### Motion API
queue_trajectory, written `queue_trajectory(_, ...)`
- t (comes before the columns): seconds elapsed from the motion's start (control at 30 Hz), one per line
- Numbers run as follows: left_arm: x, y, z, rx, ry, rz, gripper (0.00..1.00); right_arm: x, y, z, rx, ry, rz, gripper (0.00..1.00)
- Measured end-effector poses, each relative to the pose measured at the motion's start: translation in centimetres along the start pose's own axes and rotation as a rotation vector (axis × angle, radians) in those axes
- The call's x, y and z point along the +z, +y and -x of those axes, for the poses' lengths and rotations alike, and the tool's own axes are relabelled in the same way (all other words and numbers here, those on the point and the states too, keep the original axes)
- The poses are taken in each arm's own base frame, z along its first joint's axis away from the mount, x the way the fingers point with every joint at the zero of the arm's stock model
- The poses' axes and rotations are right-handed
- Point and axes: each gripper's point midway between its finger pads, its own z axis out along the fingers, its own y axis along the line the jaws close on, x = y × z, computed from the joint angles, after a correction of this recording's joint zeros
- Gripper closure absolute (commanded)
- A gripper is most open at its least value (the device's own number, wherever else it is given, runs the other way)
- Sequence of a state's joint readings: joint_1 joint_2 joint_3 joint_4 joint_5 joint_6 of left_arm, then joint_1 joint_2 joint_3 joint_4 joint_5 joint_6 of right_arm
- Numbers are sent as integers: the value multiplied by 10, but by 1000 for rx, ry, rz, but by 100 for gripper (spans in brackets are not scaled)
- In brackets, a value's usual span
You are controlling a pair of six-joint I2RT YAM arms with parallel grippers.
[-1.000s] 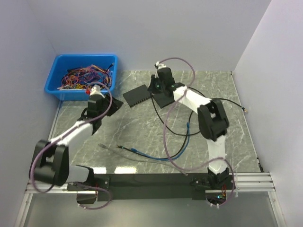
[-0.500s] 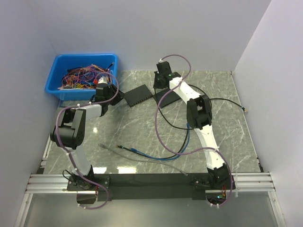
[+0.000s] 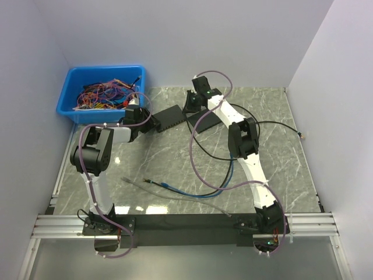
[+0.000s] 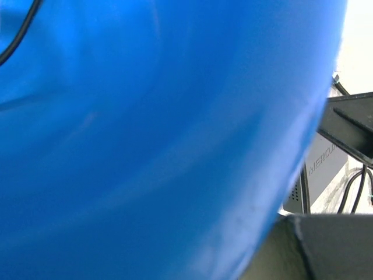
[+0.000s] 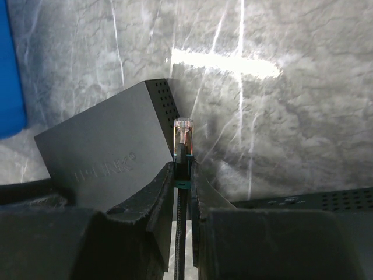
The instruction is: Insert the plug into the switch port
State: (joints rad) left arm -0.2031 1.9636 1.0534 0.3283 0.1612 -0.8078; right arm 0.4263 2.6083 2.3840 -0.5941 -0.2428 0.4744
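Note:
The black switch [image 3: 169,116] lies on the marble table just right of the blue bin; the right wrist view shows it too [image 5: 111,166], with a logo on its top. My right gripper [image 5: 183,169] is shut on the clear plug [image 5: 183,137], whose teal boot sits between the fingers and whose tip points up beside the switch's right corner. From above, this gripper [image 3: 191,106] hangs at the switch's far right end. My left gripper [image 3: 145,118] sits at the switch's left end, against the bin. Its wrist view is mostly filled by blue bin wall [image 4: 145,134], so only one of its jaws shows.
The blue bin [image 3: 67,109] holds a tangle of coloured wires. A second flat black box [image 3: 197,121] lies under the right arm. A black cable [image 3: 274,123] and a blue cable [image 3: 186,191] trail over the table. White walls close three sides.
The left arm has swung back and right, lowering its gripper at the switch's left end. The right gripper has shifted slightly back and left with the plug.

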Motion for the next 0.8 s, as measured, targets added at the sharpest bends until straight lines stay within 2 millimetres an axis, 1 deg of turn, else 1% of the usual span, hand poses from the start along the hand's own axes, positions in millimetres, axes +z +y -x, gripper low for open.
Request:
queue_trajectory(0.33, 2, -2, -3, 6, -1, 1, 54, -1, 9, -8, 20, 37, 68, 100)
queue_trajectory(0.47, -3, -3, -7, 13, -14, -16, 55, -1, 10, -12, 14, 22, 83, 100)
queue_trajectory(0.6, -22, -1, -24, 15, -14, -30, 55, -7, 15, -25, 2, 27, 93, 100)
queue_trajectory(0.8, -61, 12, -60, -17, 39, -13, 55, -10, 36, -49, -32, 41, 128, 100)
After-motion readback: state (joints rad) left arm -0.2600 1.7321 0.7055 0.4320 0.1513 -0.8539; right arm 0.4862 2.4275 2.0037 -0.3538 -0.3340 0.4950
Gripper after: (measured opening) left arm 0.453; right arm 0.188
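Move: The left switch's middle lies some 6 cm right of and 3 cm ahead of the left hand, about level with it; the blue bin's middle is about 25 cm left and 12 cm ahead. The right hand, already holding the plug, has that switch's middle roughly 8 cm left, 3 cm back and 3 cm below; the right switch is 9 cm right and 5 cm back. Left fingers drag the left switch back about 9 cm by its left end; right hand follows back-left, keeping the plug. ##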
